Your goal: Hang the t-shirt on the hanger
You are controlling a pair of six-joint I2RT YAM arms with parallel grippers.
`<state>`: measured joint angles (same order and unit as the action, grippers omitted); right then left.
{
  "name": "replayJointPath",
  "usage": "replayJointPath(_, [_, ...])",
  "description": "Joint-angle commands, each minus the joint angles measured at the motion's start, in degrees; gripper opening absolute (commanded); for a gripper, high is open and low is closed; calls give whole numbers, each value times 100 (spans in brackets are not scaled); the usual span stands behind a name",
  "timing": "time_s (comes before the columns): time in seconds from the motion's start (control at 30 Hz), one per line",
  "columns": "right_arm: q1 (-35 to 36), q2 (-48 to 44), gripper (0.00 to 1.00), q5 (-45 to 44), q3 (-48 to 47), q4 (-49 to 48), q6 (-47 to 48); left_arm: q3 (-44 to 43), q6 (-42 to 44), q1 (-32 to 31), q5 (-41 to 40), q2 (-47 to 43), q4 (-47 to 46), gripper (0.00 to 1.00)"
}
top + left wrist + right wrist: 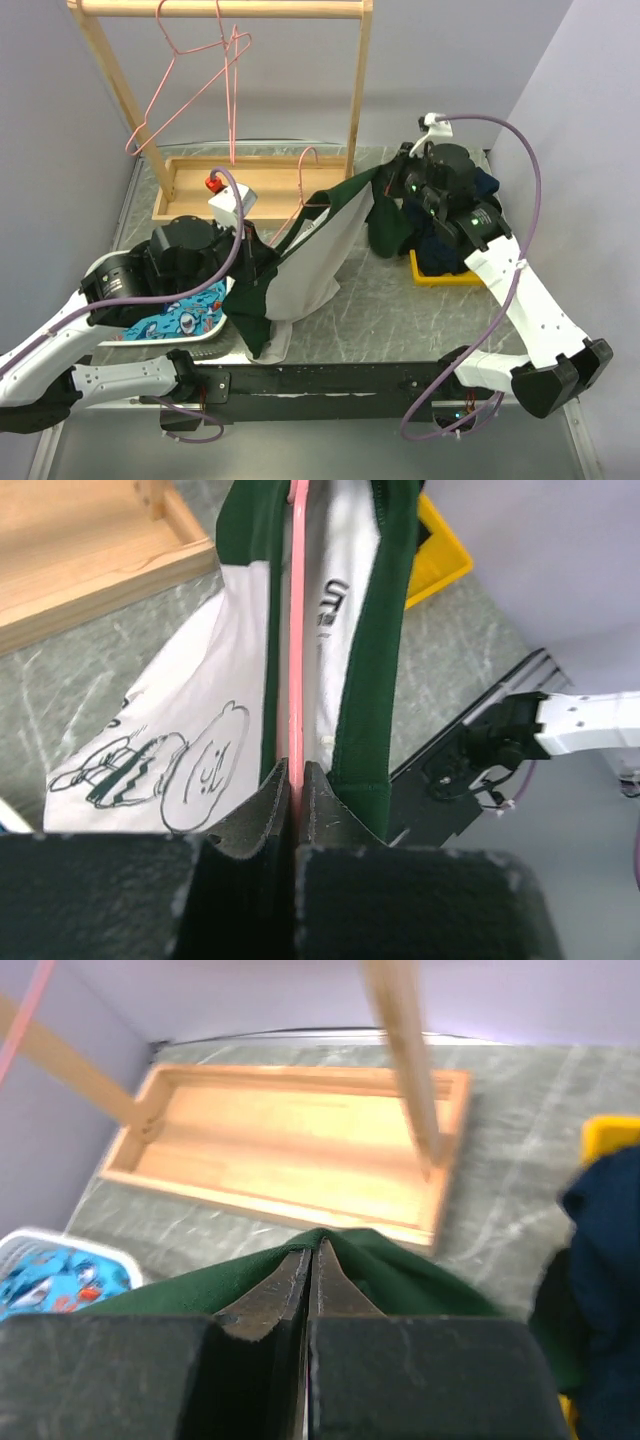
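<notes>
The t-shirt [318,262], dark green and pale grey-white, hangs stretched between my two grippers above the table. My left gripper [262,258] is shut on the sloping shoulder of a pink hanger [304,190] that runs inside the shirt, its hook sticking out at the top. In the left wrist view the pink hanger wire [296,630] runs straight up from the shut left gripper [296,778], with the cartoon-printed t-shirt [190,750] around it. My right gripper [388,190] is shut on a green fold of the t-shirt [400,1270], as the right wrist view [312,1252] shows.
A wooden rack [356,90] with a tray base [185,195] stands at the back, with two more pink hangers [190,70] on its rail. A yellow bin [440,272] with the navy clothes heap [440,235] is at the right. A white basket [108,268] holds the shark-print cloth [170,322].
</notes>
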<state>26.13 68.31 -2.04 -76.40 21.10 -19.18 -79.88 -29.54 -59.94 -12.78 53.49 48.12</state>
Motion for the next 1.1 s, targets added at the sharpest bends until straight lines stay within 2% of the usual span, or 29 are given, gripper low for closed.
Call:
replayJointPath(0.0, [-55,472,1,808,-393,412,300,-72,159,18,364,-234,-435,1])
replayJointPath(0.03, [-47,472,4,985,-324,351,283,-72,185,26,355,-260,-435,1])
replayJointPath(0.17, [-11,-80,53,987,404,211,126,208,256,18,240,-357,-601,1])
replayJointPath(0.23, [-11,-546,59,1109,538,149,116,419,238,26,249,-384,-698,1])
replayJointPath(0.37, [41,-1205,61,1934,688,-211,-216,657,247,26,258,-322,-953,1])
replayJointPath(0.47, [549,-1417,62,2235,732,-677,-515,833,229,18,197,-313,-1093,1])
replayJointPath(0.5, [951,-1426,63,2174,741,-791,-586,886,238,18,196,-322,-1216,1])
replayJointPath(0.63, [1420,-1093,64,1892,688,-1335,-1139,1175,265,26,258,-287,-1507,1])
replayJointPath(0.77, [1588,-653,65,1349,478,-1425,-1474,1264,282,18,372,-182,-1674,1])
replayJointPath(0.83, [1606,-442,65,1268,407,-1477,-1492,1317,291,26,416,-138,-1744,1])
replayJointPath(1.0, [1799,-91,66,381,126,-1425,-1439,1396,282,26,478,-85,-1815,1])
replayJointPath(1.07, [1808,-55,61,240,151,-1530,-1440,1396,300,18,486,-50,-1789,1])
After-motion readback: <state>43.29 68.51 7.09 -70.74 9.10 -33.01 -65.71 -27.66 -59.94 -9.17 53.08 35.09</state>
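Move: The right hand, still pinching the shirt's green edge, has the hanger's hook about 15 cm to its left, some 6 cm back and 8 cm above. From it the shirt's middle hangs roughly 14 cm left, 8 cm back and 12 cm below, and the rack's right post stands about 27 cm ahead and 8 cm left. For the left hand, gripping the hanger's end, the hook lies some 14 cm ahead, 7 cm right and 13 cm above. The right hand opens to let go of the shirt's green edge while dipping about 5 cm, draws back some 14 cm as it climbs and swings left, then comes forward and down to the hanger's hook, turned about 25 degrees counter-clockwise with its left side rolled up, fingers open around the wire just below the hook. The left hand keeps its pinch on the hanger's end and, after a slight rise, lowers it about 5 cm and carries it some 3 cm to the right, towards the arriving right hand. ##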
